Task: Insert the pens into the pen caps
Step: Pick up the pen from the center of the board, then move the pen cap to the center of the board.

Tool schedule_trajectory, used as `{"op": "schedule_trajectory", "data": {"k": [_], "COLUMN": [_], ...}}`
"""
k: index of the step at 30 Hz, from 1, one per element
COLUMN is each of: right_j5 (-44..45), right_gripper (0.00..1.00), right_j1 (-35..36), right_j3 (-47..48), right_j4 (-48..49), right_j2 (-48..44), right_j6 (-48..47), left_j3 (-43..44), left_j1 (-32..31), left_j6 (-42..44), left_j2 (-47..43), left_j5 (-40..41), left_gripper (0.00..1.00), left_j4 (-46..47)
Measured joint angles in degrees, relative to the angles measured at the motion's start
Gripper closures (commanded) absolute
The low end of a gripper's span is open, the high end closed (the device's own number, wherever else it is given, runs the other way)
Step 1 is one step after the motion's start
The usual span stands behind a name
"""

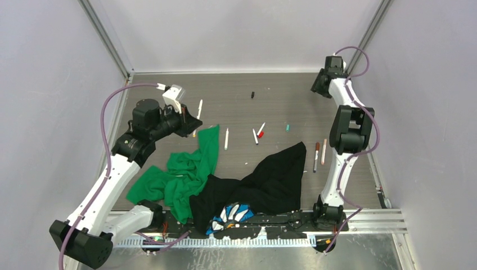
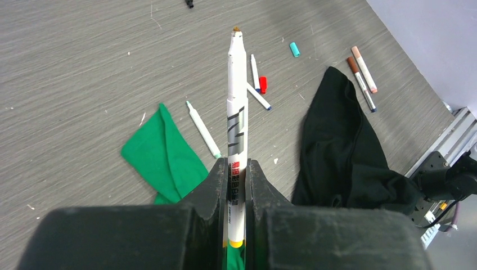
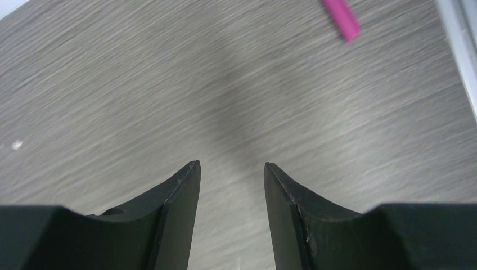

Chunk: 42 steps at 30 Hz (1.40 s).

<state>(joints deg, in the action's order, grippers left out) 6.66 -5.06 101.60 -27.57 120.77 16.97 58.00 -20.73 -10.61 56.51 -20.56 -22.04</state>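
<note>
My left gripper [image 1: 193, 122] [image 2: 237, 163] is shut on a white pen [image 2: 237, 112] with a yellow rear end and a bare brownish tip, held above the table by the green cloth. Loose pens lie on the table: one teal-tipped [image 2: 203, 129] [image 1: 226, 139], two crossed [image 2: 256, 84] [image 1: 256, 134] beside a red cap [image 2: 262, 84], and a brown one [image 2: 360, 84] and a pink one [image 2: 364, 69] at the right. A teal cap [image 2: 295, 49] [image 1: 287, 127] and a black cap [image 1: 253, 94] lie apart. My right gripper [image 3: 232, 164] [image 1: 319, 84] is open and empty at the far right, near a magenta cap [image 3: 341, 18].
A green cloth [image 1: 185, 171] [image 2: 163, 157] and a black cloth [image 1: 270, 180] [image 2: 343, 140] lie crumpled across the near half of the table. A blue-and-white cloth [image 1: 233, 215] lies at the front edge. Walls close off the back and sides.
</note>
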Motion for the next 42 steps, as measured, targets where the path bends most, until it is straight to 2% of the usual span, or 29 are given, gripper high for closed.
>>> {"op": "schedule_trajectory", "data": {"k": [9,20,27,32,42], "right_j5": [5.53,9.46,10.23,14.03,15.28], "right_gripper": [0.43,0.33,0.26,0.22,0.26], "right_j1": [-4.46,-4.87,-4.92,-4.59,-4.46], "right_j3": [16.92,25.83,27.28,26.75,26.43], "right_j4": [-5.51,-4.55,-2.67,1.07,5.46], "right_j2": [14.62,22.49,24.5,24.5,24.9], "right_j6": [-3.74,-10.29,-12.72,-15.34,-21.18], "left_j3": [-0.2,-0.44,-0.61,-0.63,-0.83], "left_j1": [-1.09,-1.33,-1.33,-1.33,-1.33], "left_j6": [1.03,1.05,1.03,1.03,1.03], "left_j2": [-0.52,-1.36,-1.36,-1.38,-1.9], "left_j5": [0.0,-0.09,-0.28,-0.28,-0.28], "left_gripper": [1.0,1.0,1.0,1.0,1.0], "left_j4": [-0.13,-0.13,-0.13,-0.13,-0.13]}}
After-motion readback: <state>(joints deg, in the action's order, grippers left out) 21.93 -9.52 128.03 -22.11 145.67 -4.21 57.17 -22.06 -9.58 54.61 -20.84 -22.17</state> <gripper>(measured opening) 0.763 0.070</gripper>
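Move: The magenta pen cap lies on the board about 9 cm ahead of the empty right hand, 13 cm to its right and 8 cm below. The right side rail runs level with the cap, some 8 cm farther right of it; the teal cap lies about 15 cm back and 14 cm left of the right hand. From the left hand, which still holds a pen in the air, the magenta cap is roughly 35 cm ahead, 64 cm to the right and 25 cm lower. Rightward and forward, with a dip, the right hand sweeps towards the magenta cap, about 12 cm to the right and 8 cm out. It sinks some 6 cm on the way, then lifts a little as it slows, rolling about 25 degrees with its left side dropping. The fingers spread wider and end astride the line down to the cap, just above it, without closing. ##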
